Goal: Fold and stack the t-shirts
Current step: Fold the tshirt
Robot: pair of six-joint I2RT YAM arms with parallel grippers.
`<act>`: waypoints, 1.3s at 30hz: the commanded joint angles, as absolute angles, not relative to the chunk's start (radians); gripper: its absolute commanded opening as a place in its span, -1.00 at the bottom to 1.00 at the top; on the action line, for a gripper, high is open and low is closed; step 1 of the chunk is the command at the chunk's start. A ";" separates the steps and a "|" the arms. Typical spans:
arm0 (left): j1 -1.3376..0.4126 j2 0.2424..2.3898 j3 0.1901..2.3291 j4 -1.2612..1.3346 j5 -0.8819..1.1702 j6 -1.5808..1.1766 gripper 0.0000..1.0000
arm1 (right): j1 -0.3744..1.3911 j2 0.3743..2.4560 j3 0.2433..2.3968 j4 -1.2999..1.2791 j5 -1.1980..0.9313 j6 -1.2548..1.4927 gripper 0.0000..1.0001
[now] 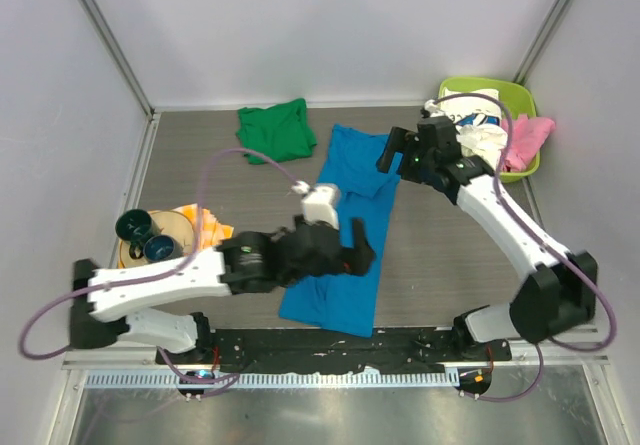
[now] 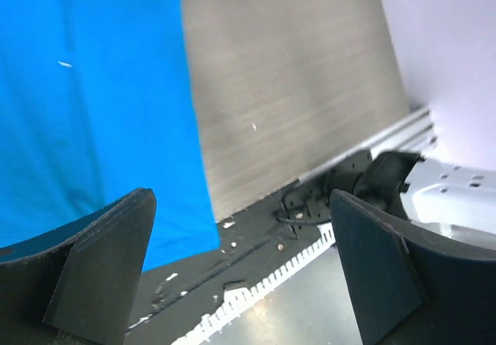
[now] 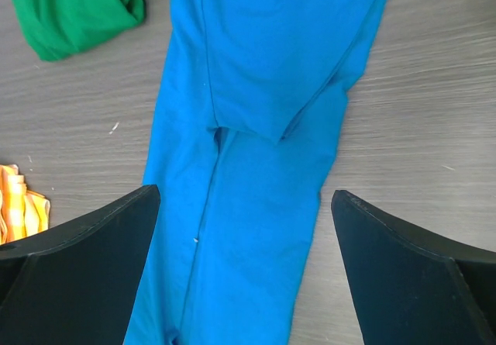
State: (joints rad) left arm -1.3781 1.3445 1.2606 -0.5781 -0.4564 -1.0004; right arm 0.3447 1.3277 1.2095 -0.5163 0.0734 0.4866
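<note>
A bright blue t-shirt (image 1: 345,220) lies in a long narrow strip down the middle of the table, sleeves turned in. My left gripper (image 1: 358,250) hovers open over its near half; in the left wrist view the blue t-shirt (image 2: 93,105) fills the left, and nothing is between the fingers (image 2: 101,271). My right gripper (image 1: 392,160) hangs open above the far right edge, looking down on the blue t-shirt (image 3: 263,128). A crumpled green t-shirt (image 1: 275,130) (image 3: 70,8) lies at the back left. White (image 1: 480,125) and pink (image 1: 525,140) t-shirts sit in a bin.
The lime-green bin (image 1: 520,95) stands at the back right corner. At the left, a plate (image 1: 180,227) carries dark cups (image 1: 135,228), beside an orange checked cloth (image 1: 212,229) (image 3: 19,205). A black rail (image 2: 256,236) runs along the table's near edge.
</note>
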 commanded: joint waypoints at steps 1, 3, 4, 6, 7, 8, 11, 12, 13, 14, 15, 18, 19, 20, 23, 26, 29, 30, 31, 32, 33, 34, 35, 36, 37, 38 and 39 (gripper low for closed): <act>-1.231 1.053 1.114 -0.716 -0.466 -0.986 0.99 | 0.341 1.495 1.200 -0.271 -0.112 0.551 0.99; -1.172 0.945 1.079 -0.753 -0.471 -0.997 0.99 | 0.342 1.554 1.218 -0.220 -0.150 0.575 0.99; -1.120 0.863 1.068 -0.768 -0.474 -0.986 1.00 | 0.342 1.606 1.227 -0.177 -0.166 0.586 0.99; -1.071 0.813 1.066 -0.843 -0.486 -0.977 1.00 | 0.342 1.666 1.270 -0.147 -0.215 0.607 0.99; -1.033 0.783 1.077 -0.865 -0.498 -0.956 1.00 | 0.344 1.724 1.287 -0.126 -0.228 0.614 0.99; -1.016 0.775 1.083 -0.888 -0.503 -0.950 0.99 | 0.345 1.750 1.316 -0.115 -0.251 0.620 0.99; -0.977 0.761 1.089 -0.936 -0.515 -0.934 1.00 | 0.348 1.834 1.356 -0.068 -0.278 0.635 0.99; -0.967 0.762 1.086 -0.937 -0.517 -0.931 1.00 | 0.350 1.854 1.362 -0.057 -0.287 0.638 0.99; -0.963 0.764 1.078 -0.936 -0.518 -0.930 0.99 | 0.350 1.870 1.368 -0.025 -0.293 0.641 0.99; -0.957 0.772 1.074 -0.931 -0.515 -0.925 0.99 | 0.350 1.903 1.382 -0.012 -0.296 0.643 0.99; -0.953 0.776 1.069 -0.922 -0.512 -0.922 1.00 | 0.350 1.919 1.390 -0.006 -0.304 0.646 0.99; -0.933 0.807 1.048 -0.893 -0.499 -0.914 0.99 | 0.351 1.996 1.437 0.026 -0.319 0.657 0.99; -0.927 0.813 1.037 -0.881 -0.488 -0.911 1.00 | 0.353 2.015 1.449 0.028 -0.325 0.660 0.99; -0.920 0.819 1.029 -0.868 -0.473 -0.907 1.00 | 0.354 2.032 1.471 0.028 -0.325 0.660 1.00; -0.893 0.839 1.002 -0.819 -0.440 -0.897 1.00 | 0.357 2.095 1.508 0.023 -0.327 0.663 0.99; -0.862 0.862 0.980 -0.769 -0.413 -0.882 1.00 | 0.359 2.146 1.520 0.028 -0.316 0.666 1.00; -0.822 0.900 0.965 -0.721 -0.362 -0.868 1.00 | 0.359 2.183 1.526 0.043 -0.314 0.670 0.99; -0.804 0.913 0.956 -0.712 -0.339 -0.867 0.99 | 0.359 2.192 1.529 0.046 -0.316 0.672 0.99; -0.795 0.929 0.951 -0.687 -0.327 -0.861 1.00 | 0.359 2.213 1.542 0.046 -0.316 0.672 1.00; -0.787 0.940 0.947 -0.677 -0.318 -0.856 0.99 | 0.360 2.223 1.548 0.045 -0.313 0.672 0.99; -0.767 0.949 0.939 -0.667 -0.310 -0.856 1.00 | 0.360 2.236 1.557 0.037 -0.310 0.670 0.99; -0.753 0.965 0.934 -0.660 -0.301 -0.853 0.99 | 0.360 2.261 1.584 0.028 -0.305 0.669 0.99; -0.738 0.971 0.928 -0.640 -0.289 -0.850 1.00 | 0.362 2.278 1.598 0.020 -0.301 0.667 0.99; -0.698 0.977 0.914 -0.628 -0.275 -0.847 1.00 | 0.362 2.293 1.614 0.006 -0.298 0.664 0.99; -0.675 0.982 0.908 -0.618 -0.235 -0.845 1.00 | 0.361 2.310 1.633 0.006 -0.299 0.661 0.99; -0.654 0.994 0.902 -0.594 -0.218 -0.839 1.00 | 0.365 2.347 1.675 -0.023 -0.301 0.661 0.99; -0.614 1.005 0.894 -0.586 -0.203 -0.836 0.99 | 0.364 2.364 1.699 -0.046 -0.302 0.660 0.99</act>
State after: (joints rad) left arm -0.7074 0.9833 0.9165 -0.6899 -0.2901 -0.8700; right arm 0.3557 2.2635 1.6180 0.0242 -0.3252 0.6701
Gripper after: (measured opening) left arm 0.996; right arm 0.995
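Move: The far-left part of the folded blue t-shirt lies about 18 cm ahead of the right hand, 15 cm to its left and 20 cm below. From that hand, the green t-shirt is some 21 cm ahead and 32 cm left, and the basket about 18 cm ahead and 25 cm right. From the left hand, the middle of the shirt's left edge is roughly 15 cm ahead, 15 cm left and 22 cm down; the orange cloth is about 13 cm ahead and 43 cm left. With open fingers the right hand comes down onto the far-left part of the blue t-shirt, one fingertip seeming to touch it: about 17 cm down, 16 forward and 14 left, its left side rolling up some 20 degrees, the last stretch level and forward. The left hand, open, swings about 20 cm left off the shirt, turning counter-clockwise and rising, then sinks and eases forward beside its left edge. ##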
